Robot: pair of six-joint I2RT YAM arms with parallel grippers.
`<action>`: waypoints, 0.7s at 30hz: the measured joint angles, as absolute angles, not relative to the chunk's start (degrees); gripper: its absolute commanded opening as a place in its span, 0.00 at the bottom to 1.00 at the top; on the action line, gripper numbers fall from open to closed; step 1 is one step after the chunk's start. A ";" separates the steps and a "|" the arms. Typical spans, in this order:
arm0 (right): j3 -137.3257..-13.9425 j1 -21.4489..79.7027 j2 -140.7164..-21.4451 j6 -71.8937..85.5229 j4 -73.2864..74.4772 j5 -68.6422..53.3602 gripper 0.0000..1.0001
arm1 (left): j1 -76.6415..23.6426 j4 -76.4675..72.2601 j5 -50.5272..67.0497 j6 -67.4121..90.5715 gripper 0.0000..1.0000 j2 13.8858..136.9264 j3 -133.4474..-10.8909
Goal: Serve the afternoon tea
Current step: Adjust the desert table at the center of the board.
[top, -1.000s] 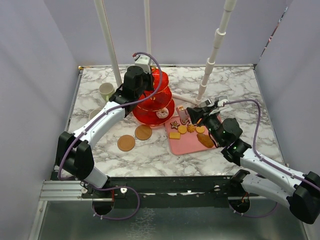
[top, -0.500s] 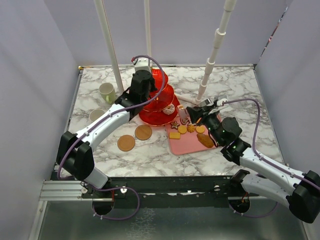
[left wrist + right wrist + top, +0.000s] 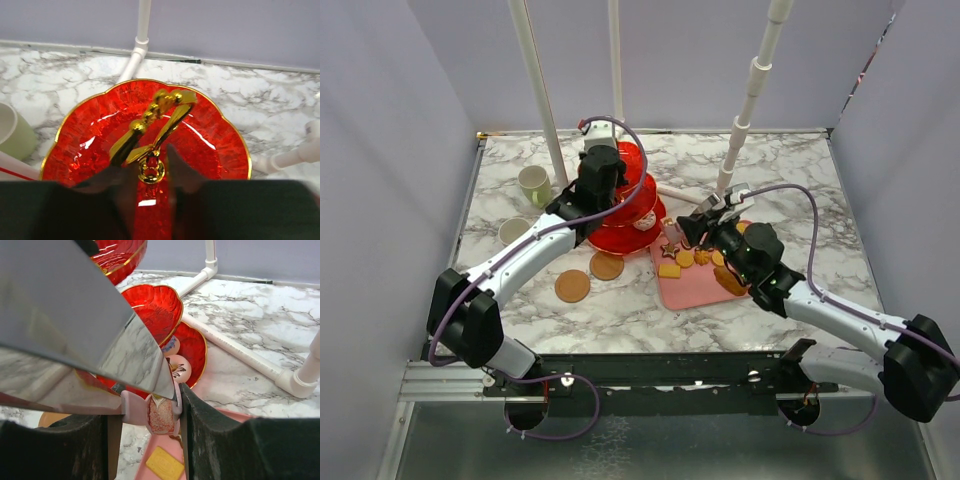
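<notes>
The translucent red three-tier stand [image 3: 625, 205] stands at the back centre of the marble table. My left gripper [image 3: 602, 168] is over its top tier [image 3: 210, 145], shut on the base of the gold finial [image 3: 150, 170]. My right gripper [image 3: 682, 230] is shut on a pink pastry [image 3: 161, 417] just to the right of the bottom tier [image 3: 195, 347], which holds two round cookies [image 3: 178, 369]. More cookies [image 3: 685, 258] lie on a pink tray [image 3: 695, 290]. A pale green mug [image 3: 533, 184], a second mug [image 3: 513, 231] and two brown coasters [image 3: 607, 265] sit to the left.
White pipe posts [image 3: 738, 130] rise behind the stand, and one pipe [image 3: 235, 350] lies on the table behind the tray. A shiny grey plate [image 3: 75, 315] hides the upper left of the right wrist view. Grey walls enclose the table.
The left gripper and the stand shifted right, then back left a little. The right gripper carried the pink pastry left, up to the stand's bottom tier.
</notes>
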State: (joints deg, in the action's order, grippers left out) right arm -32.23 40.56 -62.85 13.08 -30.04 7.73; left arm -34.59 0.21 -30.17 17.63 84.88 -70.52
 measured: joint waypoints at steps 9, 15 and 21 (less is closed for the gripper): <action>-32.95 41.12 -64.82 13.45 -31.44 5.91 0.28 | -34.63 -3.64 -26.94 15.68 0.99 83.40 -67.94; -33.19 42.96 -67.20 13.41 -33.95 5.58 0.28 | -34.63 -2.48 -22.61 10.94 0.99 81.10 -67.92; -34.89 43.94 -72.12 13.39 -36.47 4.99 0.28 | -34.63 3.05 -17.82 5.21 0.99 77.06 -68.23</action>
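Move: My left fingers are still shut at the gold handle on top of the red dessert table, its middle barely 1 cm ahead and 1 cm to the left; the top tier spreads about 8 cm below. The green cup stands some 22 cm left, 6 cm farther out and 23 cm lower. From my right hand, that handle is about 12 cm ahead, 12 cm left and 4 cm higher, and the pink tray's middle lies roughly 1 cm ahead, 7 cm right and 21 cm down. I open my left fingers wide and let go of the gold handle, then draw that hand back about 3.5 cm and up 2.5 cm, slipping slightly right as it turns some 15 degrees clockwise. Meanwhile my right hand, keeping its grip on the metal utensil, travels about 4.5 cm left towards the dessert table, sinking a little near the end. ##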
